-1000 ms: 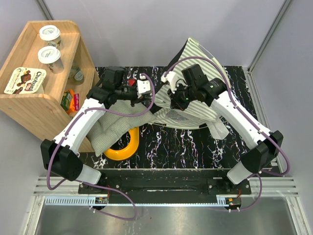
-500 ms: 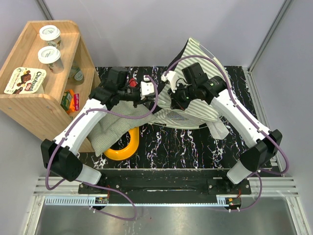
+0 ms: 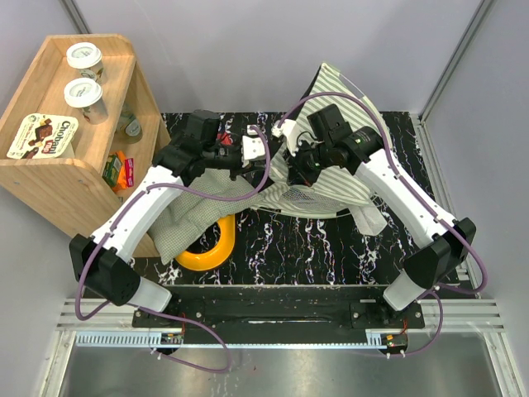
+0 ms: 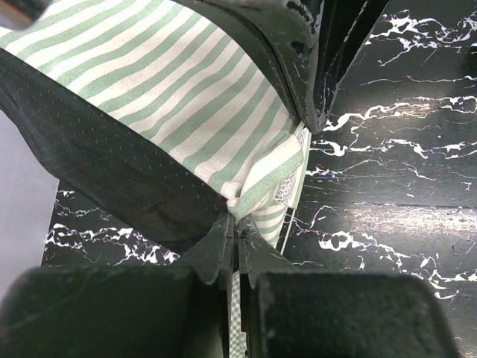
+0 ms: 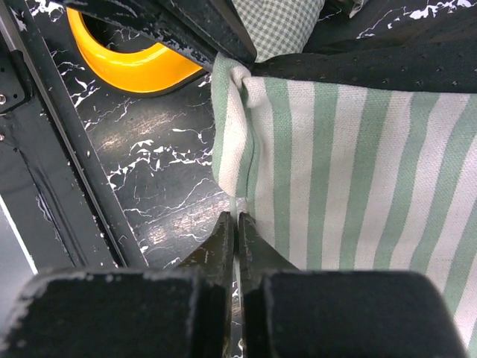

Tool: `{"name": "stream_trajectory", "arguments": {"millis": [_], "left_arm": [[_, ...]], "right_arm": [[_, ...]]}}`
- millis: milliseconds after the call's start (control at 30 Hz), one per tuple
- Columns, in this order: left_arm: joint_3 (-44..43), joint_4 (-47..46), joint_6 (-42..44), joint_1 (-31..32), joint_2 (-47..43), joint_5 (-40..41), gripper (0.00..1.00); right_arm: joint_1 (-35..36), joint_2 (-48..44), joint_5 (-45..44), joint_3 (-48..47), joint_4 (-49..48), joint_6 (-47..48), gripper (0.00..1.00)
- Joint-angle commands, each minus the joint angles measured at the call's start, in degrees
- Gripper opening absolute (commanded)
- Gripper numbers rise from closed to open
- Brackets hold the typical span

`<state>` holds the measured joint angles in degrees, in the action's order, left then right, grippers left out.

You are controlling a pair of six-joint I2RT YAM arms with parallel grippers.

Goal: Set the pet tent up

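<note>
The pet tent, green-and-white striped with a black dotted underside, lies crumpled at the table's back right, and one panel rises against the wall. My left gripper is shut on a bunched striped corner of the pet tent, as the left wrist view shows at the left gripper. My right gripper is close beside it. In the right wrist view the right gripper is shut on a thin white pole at the striped hem of the pet tent.
A small-checked cushion lies under the left arm, half over a yellow ring. A wooden shelf with cups and packets stands at the left. In the right wrist view the yellow ring and the cushion lie beyond the tent's edge.
My left gripper has moved right with its fabric corner, closing in on the right gripper. The right gripper has barely moved. Both stay shut.
</note>
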<state>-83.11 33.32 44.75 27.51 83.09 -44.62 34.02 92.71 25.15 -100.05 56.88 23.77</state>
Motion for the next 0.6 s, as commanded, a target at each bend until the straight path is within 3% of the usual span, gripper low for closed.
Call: {"name": "stream_trajectory", "arguments": {"millis": [0, 233, 567], "left_arm": [[0.1, -0.3, -0.9, 0.7, 0.1, -0.7, 0.0], [3.4, -3.0, -2.6, 0.3, 0.3, 2.6, 0.0], [3.7, -4.8, -4.8, 0.4, 1.1, 4.3, 0.0]], "right_arm": [[-1.4, -0.6, -4.4, 0.7, -0.9, -0.7, 0.1], [-1.5, -4.5, -5.1, 2.2, -3.1, -4.3, 0.41], [-1.6, -11.3, -4.1, 2.7, -5.4, -7.6, 0.64]]}}
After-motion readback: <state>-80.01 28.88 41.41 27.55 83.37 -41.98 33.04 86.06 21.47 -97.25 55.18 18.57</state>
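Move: Ahead of the right hand's closed fingers, some 8 cm to its left and about level in reach and height, is the tent corner, with the thin tent pole running from it back between those fingers. The mesh panel lies roughly 10 cm below the right hand, 5 cm back and 2 cm left. The white flap is about 18 cm right and 11 cm back. The left hand already pinches the tent corner right at its fingertips. Opening well past half, the right fingers let go of the tent pole. The right hand first dips slightly, then draws about 2 cm to the right and rises some 3 cm, away from the tent corner, turning a little clockwise. The left hand keeps its pinch on the corner while sinking about 1.5 cm and easing 1 cm forward. ##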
